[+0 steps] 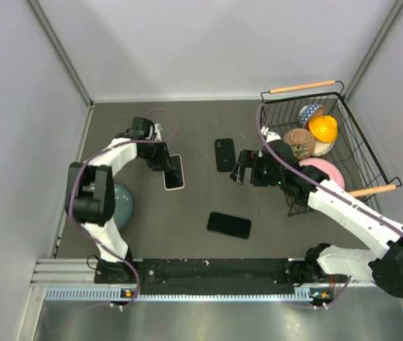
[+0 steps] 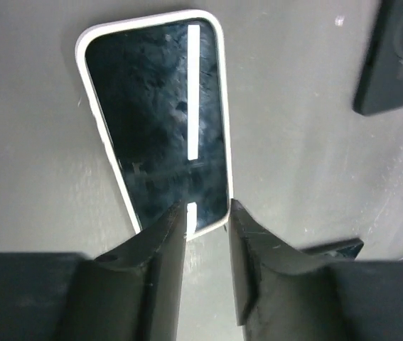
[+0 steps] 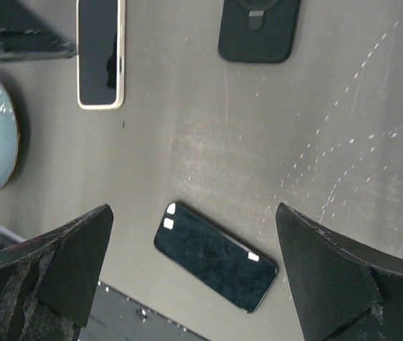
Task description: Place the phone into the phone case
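A phone with a dark screen and a white rim lies flat on the table at left; it looks seated in a white case. My left gripper hovers at its near end, open by a narrow gap with that end showing between the fingers. A black phone case lies back up in the middle, also visible at the top of the right wrist view. A bare black phone lies screen up nearer the bases. My right gripper stands wide open and empty beside the black phone case.
A teal bowl sits by the left arm. A wire basket with wooden handles holds several round items at the right, close behind the right arm. Grey walls enclose the table on three sides.
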`<state>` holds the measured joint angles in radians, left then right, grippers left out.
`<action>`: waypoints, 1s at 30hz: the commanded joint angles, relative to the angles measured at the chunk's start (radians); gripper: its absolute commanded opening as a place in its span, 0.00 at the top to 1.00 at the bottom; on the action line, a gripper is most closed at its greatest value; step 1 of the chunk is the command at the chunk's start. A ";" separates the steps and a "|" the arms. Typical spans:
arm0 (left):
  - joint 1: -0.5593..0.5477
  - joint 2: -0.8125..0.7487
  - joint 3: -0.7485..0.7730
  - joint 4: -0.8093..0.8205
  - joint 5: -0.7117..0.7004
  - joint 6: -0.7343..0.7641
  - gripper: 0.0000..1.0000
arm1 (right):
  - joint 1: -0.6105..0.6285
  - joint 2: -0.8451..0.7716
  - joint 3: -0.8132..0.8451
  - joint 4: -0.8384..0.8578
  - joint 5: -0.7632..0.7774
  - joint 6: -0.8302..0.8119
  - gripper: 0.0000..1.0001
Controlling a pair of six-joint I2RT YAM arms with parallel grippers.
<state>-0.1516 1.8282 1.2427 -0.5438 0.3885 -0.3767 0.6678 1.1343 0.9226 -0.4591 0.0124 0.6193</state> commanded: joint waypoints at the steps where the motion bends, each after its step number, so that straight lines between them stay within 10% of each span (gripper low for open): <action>1: 0.000 -0.248 -0.032 0.016 -0.040 -0.007 0.54 | 0.021 0.100 0.142 -0.032 0.130 -0.045 0.04; 2: 0.000 -0.280 -0.048 0.028 -0.037 -0.008 0.31 | 0.024 0.131 0.160 -0.035 0.141 -0.079 0.04; 8: 0.000 -0.513 -0.187 0.051 -0.128 -0.042 0.01 | 0.027 0.375 0.341 -0.073 0.273 -0.159 0.05; 19: 0.009 -0.777 -0.449 0.137 -0.194 -0.128 0.01 | 0.029 0.739 0.653 -0.108 0.206 -0.346 0.04; 30: 0.103 -0.853 -0.549 0.179 -0.211 -0.215 0.01 | 0.064 0.460 0.152 0.179 -0.163 -0.852 0.03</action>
<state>-0.0753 1.0206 0.7059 -0.4389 0.1852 -0.5510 0.7124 1.7565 1.2629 -0.4622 -0.0200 -0.0212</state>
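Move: The phone, already inside its white-rimmed case, lies just under the left hand, its middle about 2 cm ahead, 1 cm to the left and 3 cm below. From that hand the dark case is some 9 cm ahead and 19 cm right, the blue bowl 13 cm back and 23 cm left. The right hand, empty and about 15 cm up, has the black phone roughly 7 cm back, the dark case 22 cm ahead and 2 cm left, and the cased phone 15 cm ahead and 22 cm left. Up first, fast, the left hand lifts about 12 cm off the cased phone, spreading its fingers wide and tipping them forward, then draws back and left towards the blue bowl, sinking part of the way. The open right hand reaches forward some 14 cm while sinking and edging left, then pulls back half of that, swinging its fingers to point more steeply down and turning counter-clockwise, low over bare table between black phone and dark case. ##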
